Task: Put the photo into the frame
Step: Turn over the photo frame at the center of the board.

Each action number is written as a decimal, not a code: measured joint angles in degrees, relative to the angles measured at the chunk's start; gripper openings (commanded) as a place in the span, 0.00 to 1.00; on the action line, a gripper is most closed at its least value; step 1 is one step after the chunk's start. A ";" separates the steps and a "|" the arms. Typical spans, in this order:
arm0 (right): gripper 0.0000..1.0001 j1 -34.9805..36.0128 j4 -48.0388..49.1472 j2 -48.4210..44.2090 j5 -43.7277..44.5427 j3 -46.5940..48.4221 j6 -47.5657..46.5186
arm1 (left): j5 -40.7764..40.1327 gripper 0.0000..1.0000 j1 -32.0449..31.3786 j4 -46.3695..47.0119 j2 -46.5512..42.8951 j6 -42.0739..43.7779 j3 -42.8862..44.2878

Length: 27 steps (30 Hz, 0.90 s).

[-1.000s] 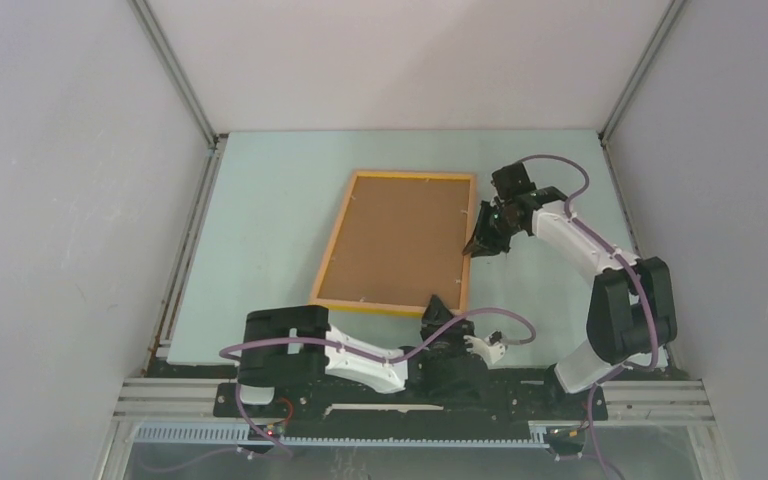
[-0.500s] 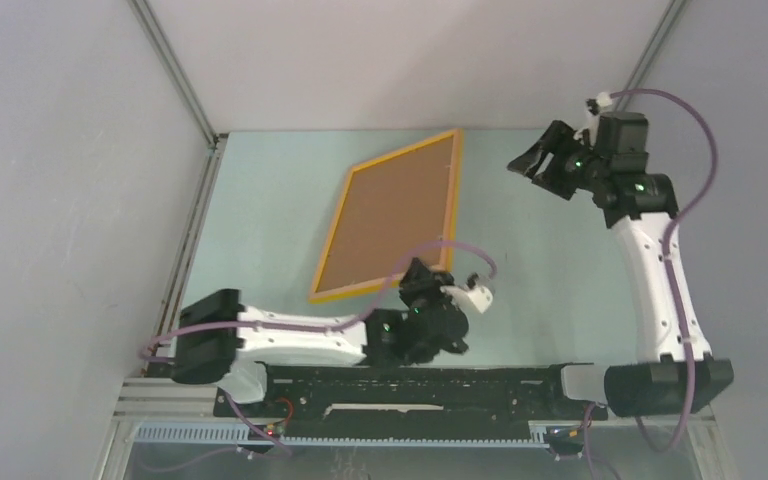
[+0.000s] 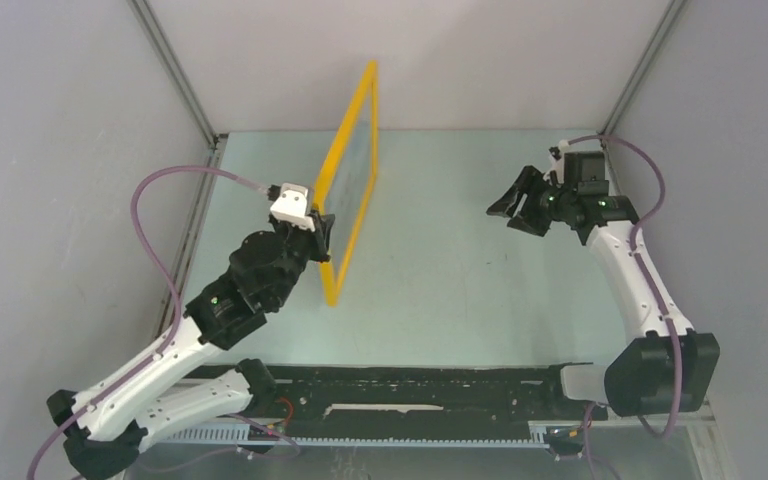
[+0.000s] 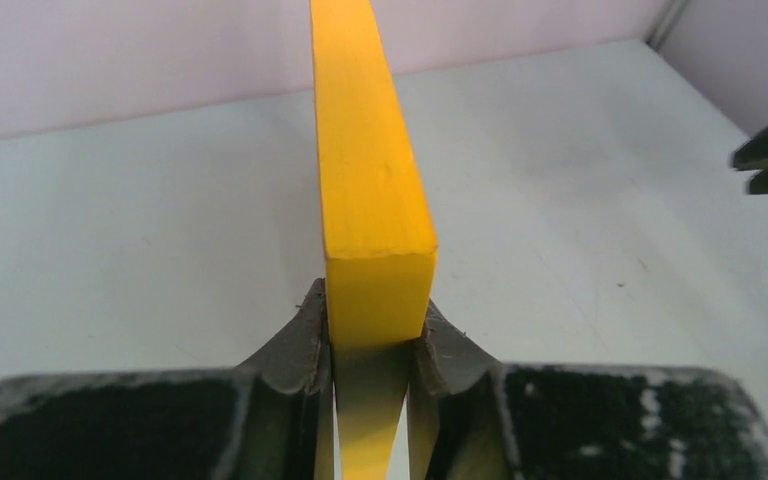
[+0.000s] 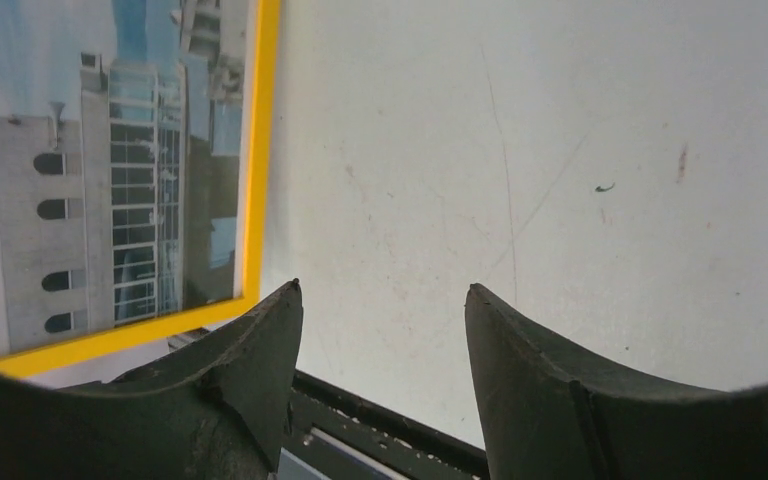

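Observation:
The frame (image 3: 345, 190), with its thin yellow rim, stands upright on edge over the left half of the table. My left gripper (image 3: 322, 238) is shut on its near upright side. In the left wrist view the yellow rim (image 4: 365, 180) sits clamped between both fingers of the left gripper (image 4: 375, 340). The photo (image 5: 90, 180) of pale buildings and blue sky shows behind the pane in the right wrist view, bordered by the frame's rim (image 5: 260, 150). My right gripper (image 3: 505, 215) hangs open to the right, apart from the frame, and between the fingers of the right gripper (image 5: 380, 300) there is nothing.
The pale green table (image 3: 440, 280) is walled by grey panels on three sides, with metal posts at the back corners. A black mounting rail (image 3: 410, 380) runs along the near edge.
The frame went from lying back-up on the table to standing on edge, carried left by my left arm. My right gripper opened, let go of the frame and pulled away to the right.

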 measured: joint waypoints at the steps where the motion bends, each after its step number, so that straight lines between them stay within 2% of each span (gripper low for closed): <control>1: 0.67 0.63 0.52 0.61 -0.04 -0.74 0.07 | 2.34 0.00 1.38 0.11 -1.31 -1.36 -1.40; 12: 0.67 11.72 8.37 9.73 0.07 -2.67 0.17 | 23.47 0.00 15.96 6.12 -6.56 -18.49 -11.21; 21: 0.67 9.90 13.27 17.29 -1.75 -3.13 0.00 | 44.09 0.00 34.64 13.22 -6.91 -35.34 -18.29; 27: 0.66 10.16 14.10 21.24 -2.32 -3.13 0.00 | 50.66 0.00 42.97 20.33 -7.87 -47.36 -28.04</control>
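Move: The left hand grips the near edge of the upright photo frame, whose middle is about 17 cm ahead, 5 cm to its right and 7 cm below. The board's centre is roughly 7 cm ahead, 13 cm right and 27 cm below that hand. From the open right hand, the frame's middle is about 9 cm ahead, 27 cm left and 3 cm higher; the board's centre is level with it, 19 cm left and 18 cm down. Keep the left gripper shut on the frame's near edge and roll it about 50 degrees so the frame's underside swings to the right, tipping the fingers down some 20 degrees as you lower the hand about 10 cm and ease it left. Bring the open right gripper down about 11 cm and left 7 cm, then slightly forward, towards the frame's right edge, without gripping yet. ##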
